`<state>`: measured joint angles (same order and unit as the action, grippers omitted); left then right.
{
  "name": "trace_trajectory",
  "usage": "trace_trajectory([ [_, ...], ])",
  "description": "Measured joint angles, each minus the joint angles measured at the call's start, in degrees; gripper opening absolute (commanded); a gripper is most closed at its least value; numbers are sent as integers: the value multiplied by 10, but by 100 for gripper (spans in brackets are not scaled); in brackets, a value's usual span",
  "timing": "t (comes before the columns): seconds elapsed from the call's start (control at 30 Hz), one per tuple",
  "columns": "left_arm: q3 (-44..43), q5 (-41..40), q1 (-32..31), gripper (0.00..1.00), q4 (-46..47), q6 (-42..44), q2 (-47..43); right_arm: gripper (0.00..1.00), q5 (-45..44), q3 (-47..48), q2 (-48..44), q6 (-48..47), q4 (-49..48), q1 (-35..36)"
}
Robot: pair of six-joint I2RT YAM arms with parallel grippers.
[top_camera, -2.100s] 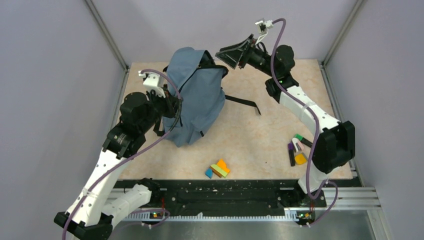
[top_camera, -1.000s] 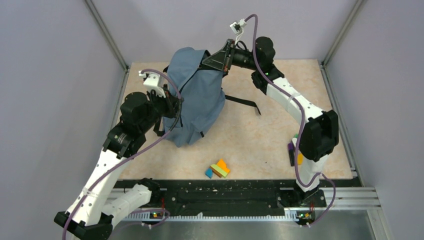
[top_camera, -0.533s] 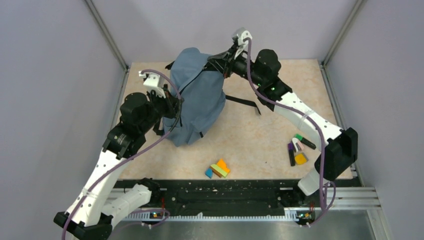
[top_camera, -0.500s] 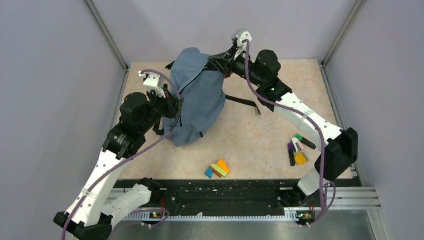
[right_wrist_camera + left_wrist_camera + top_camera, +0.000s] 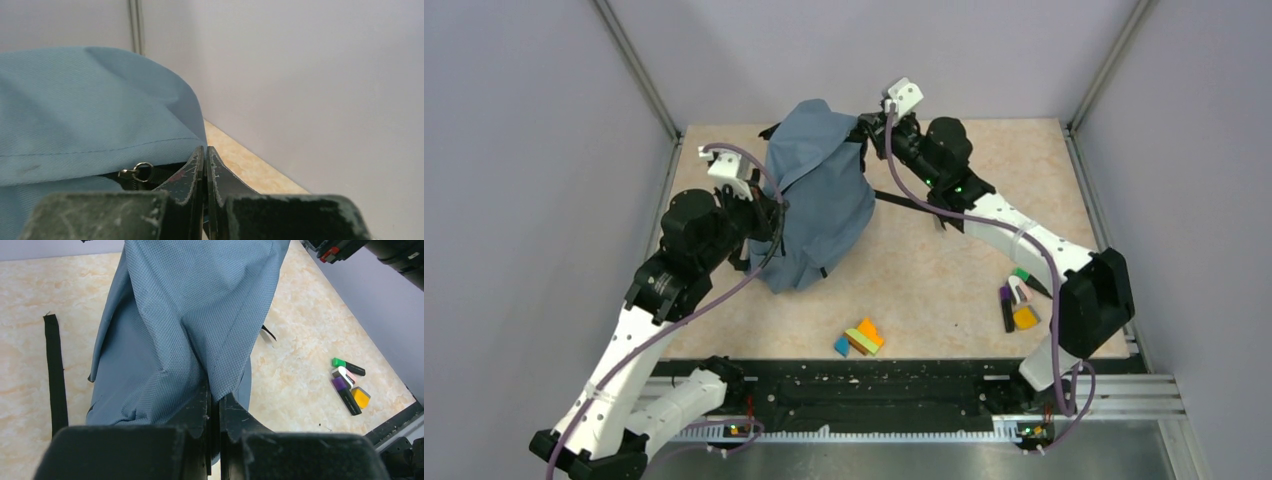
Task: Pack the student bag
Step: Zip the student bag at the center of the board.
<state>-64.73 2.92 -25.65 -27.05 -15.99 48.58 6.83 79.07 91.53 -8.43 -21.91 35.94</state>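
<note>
The student bag (image 5: 819,200) is a slate-blue fabric backpack, held up off the table at the back left. My left gripper (image 5: 769,225) is at its left side, shut on a fold of the blue fabric (image 5: 190,305); in the left wrist view the left gripper (image 5: 214,395) has the cloth pinched between its jaws. My right gripper (image 5: 864,130) is at the bag's top right edge. In the right wrist view the right gripper (image 5: 205,150) is shut at the dark zipper edge, with a metal zipper pull (image 5: 132,173) just to its left and the bag (image 5: 75,115) beyond.
A black strap (image 5: 909,205) trails right from the bag, and another strap (image 5: 55,375) lies flat on the table. Coloured blocks (image 5: 860,338) lie near the front middle. Markers (image 5: 1016,300) lie at the right, also in the left wrist view (image 5: 348,385). Grey walls close in all around.
My right gripper, open and raised to the right of the bag before, has swung left and down to the bag's top edge and shut there. The left arm has barely moved.
</note>
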Motion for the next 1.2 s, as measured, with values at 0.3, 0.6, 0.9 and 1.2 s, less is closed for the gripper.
trace_trajectory([
  [0.3,0,-39,1,0,-35,0,-32,0,-86,26,63,-18,10,-16],
  [0.6,-10,-67,1,0,-79,14,-56,28,4,19,75,59,30,-66],
  [0.9,-35,-68,1,0,-116,31,-43,67,323,-105,-8,152,-74,-92],
  [1.2,-76,-62,1,0,-159,57,-16,65,448,-71,11,165,-124,-92],
])
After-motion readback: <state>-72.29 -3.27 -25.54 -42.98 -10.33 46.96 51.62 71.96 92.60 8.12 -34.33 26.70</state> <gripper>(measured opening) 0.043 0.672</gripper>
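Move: The zip pull's metal ring and slider are about 3 cm back, 4 cm left and 2 cm below the right hand, whose shut fingers seem to have the pull's black tab. The body of the student bag hangs about 5 cm back, 9 cm left and 22 cm below that hand; the black strap lies some 9 cm ahead, 10 cm right and 35 cm down. From the left hand, which holds the bag's edge, the zip pull is about 12 cm ahead and 9 cm right, nearly level. Swing the shut right gripper down, forward and to the right, about 10 cm in all, then open it two thirds wide while drawing it back some 13 cm and a little left and up, turning about 50 degrees counter-clockwise so the parted fingers face the zip pull. Meanwhile keep the bag's edge pinched in the left gripper and draw it left and slightly back, nearly 5 cm. ##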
